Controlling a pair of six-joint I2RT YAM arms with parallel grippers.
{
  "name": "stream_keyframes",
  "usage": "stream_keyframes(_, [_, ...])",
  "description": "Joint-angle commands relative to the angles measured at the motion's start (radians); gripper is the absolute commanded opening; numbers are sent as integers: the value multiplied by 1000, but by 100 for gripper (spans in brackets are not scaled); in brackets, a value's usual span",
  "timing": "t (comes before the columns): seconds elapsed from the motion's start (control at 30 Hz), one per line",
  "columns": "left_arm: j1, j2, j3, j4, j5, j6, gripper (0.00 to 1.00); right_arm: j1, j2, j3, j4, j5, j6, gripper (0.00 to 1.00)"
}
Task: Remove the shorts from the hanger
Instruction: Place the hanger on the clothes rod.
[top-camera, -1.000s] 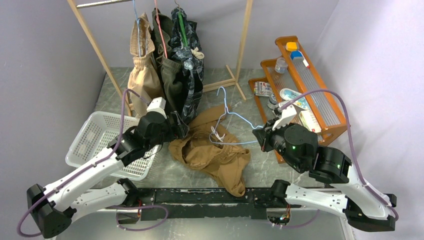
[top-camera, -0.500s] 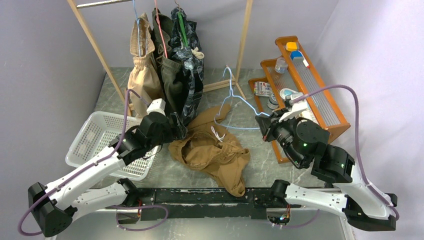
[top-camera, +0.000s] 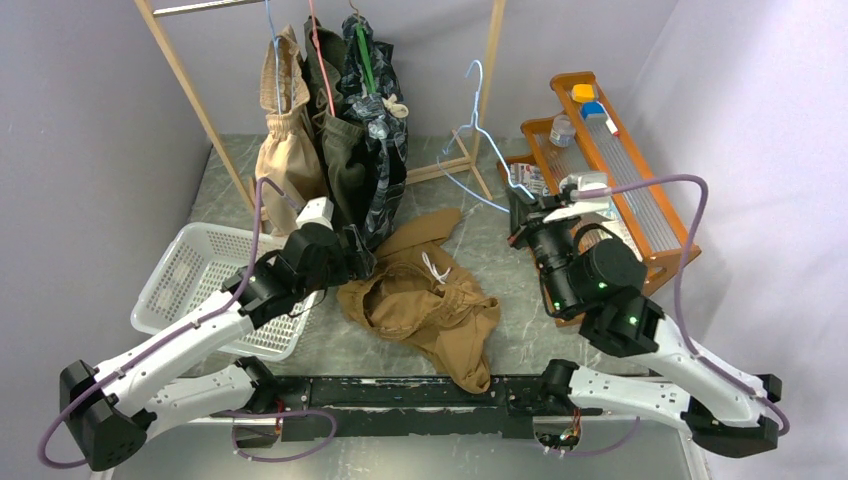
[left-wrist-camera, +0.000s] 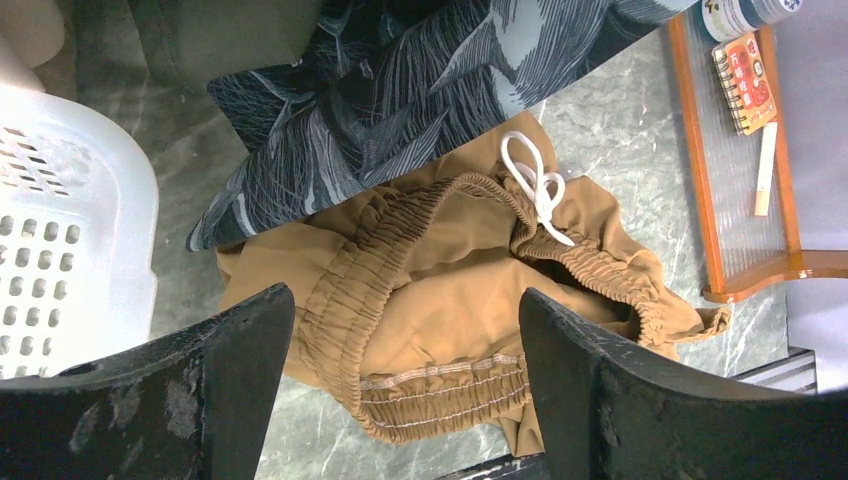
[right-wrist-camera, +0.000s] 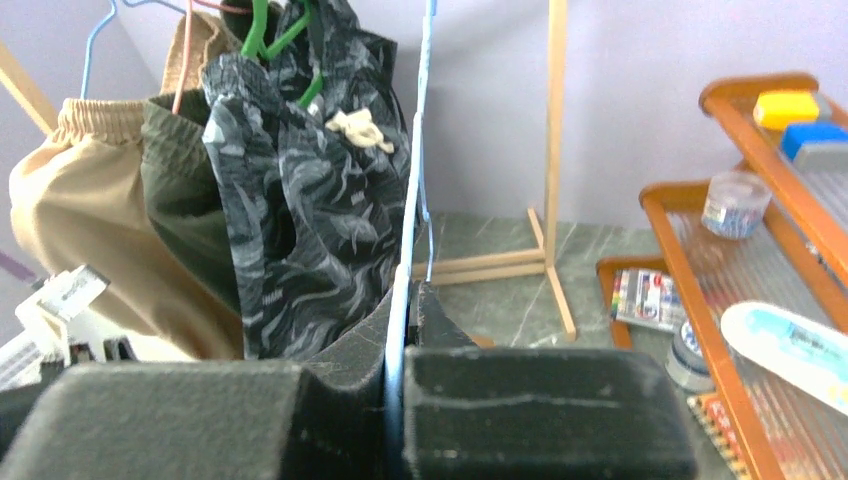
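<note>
The tan brown shorts (top-camera: 425, 305) lie crumpled on the table, off any hanger, their elastic waist and white drawstring facing up (left-wrist-camera: 450, 270). My left gripper (top-camera: 360, 255) hovers open over their left edge, with the waistband showing between its fingers (left-wrist-camera: 400, 330). My right gripper (top-camera: 520, 225) is shut on a bare light blue wire hanger (top-camera: 472, 125) and holds it upright above the table (right-wrist-camera: 418, 150). Beige (top-camera: 285, 150), olive green (top-camera: 335, 150) and dark patterned shorts (top-camera: 385, 160) hang on hangers from the rack.
A white laundry basket (top-camera: 190, 280) sits left of my left arm. The wooden rack's post (top-camera: 490, 80) stands close beside the lifted hanger. An orange shelf (top-camera: 650, 230) with bottles and small items fills the right side. Purple walls close in the space.
My right arm has raised and swung the blue hanger up and back, away from the tan shorts toward the rack. The left arm and the shorts stayed still.
</note>
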Motion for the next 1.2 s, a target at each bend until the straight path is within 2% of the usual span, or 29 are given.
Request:
stream_keyframes(0.0, [1, 1, -15, 31, 22, -7, 86, -1, 56, -23, 381, 10, -203, 0])
stream_keyframes(0.47, [1, -52, -45, 17, 21, -24, 87, -7, 317, 70, 797, -73, -470, 0])
stream_keyframes(0.63, [1, -65, -50, 21, 21, -22, 88, -73, 404, 168, 720, -164, -410, 0])
stream_keyframes(0.87, [0, -82, -54, 36, 39, -22, 88, -258, 493, 232, 598, -315, -246, 0])
stream_keyframes(1.17, [0, -107, -70, 51, 51, -38, 89, -299, 557, 252, 623, -368, -250, 0])
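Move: The blue hanger is already in my right hand. The free stretch of clothes rod it is bound for lies roughly 27 cm ahead, 13 cm left and 23 cm above. The rack's right post stands some 22 cm ahead and 5 cm left. The green hanger is about 20 cm ahead and 21 cm left, the black patterned shorts 12 cm ahead and 20 cm left. From my left hand that stretch is about 26 cm ahead, 11 cm right and 45 cm up. Keeping the blue hanger pinched, I swing my right hand up, left and forward towards the clothes rod, tipping the fingers up by about 20 degrees so the hook end is raised. After rising some 9 cm I push mostly forward, about 13 cm in all, then sink around 3 cm as I edge left again. ##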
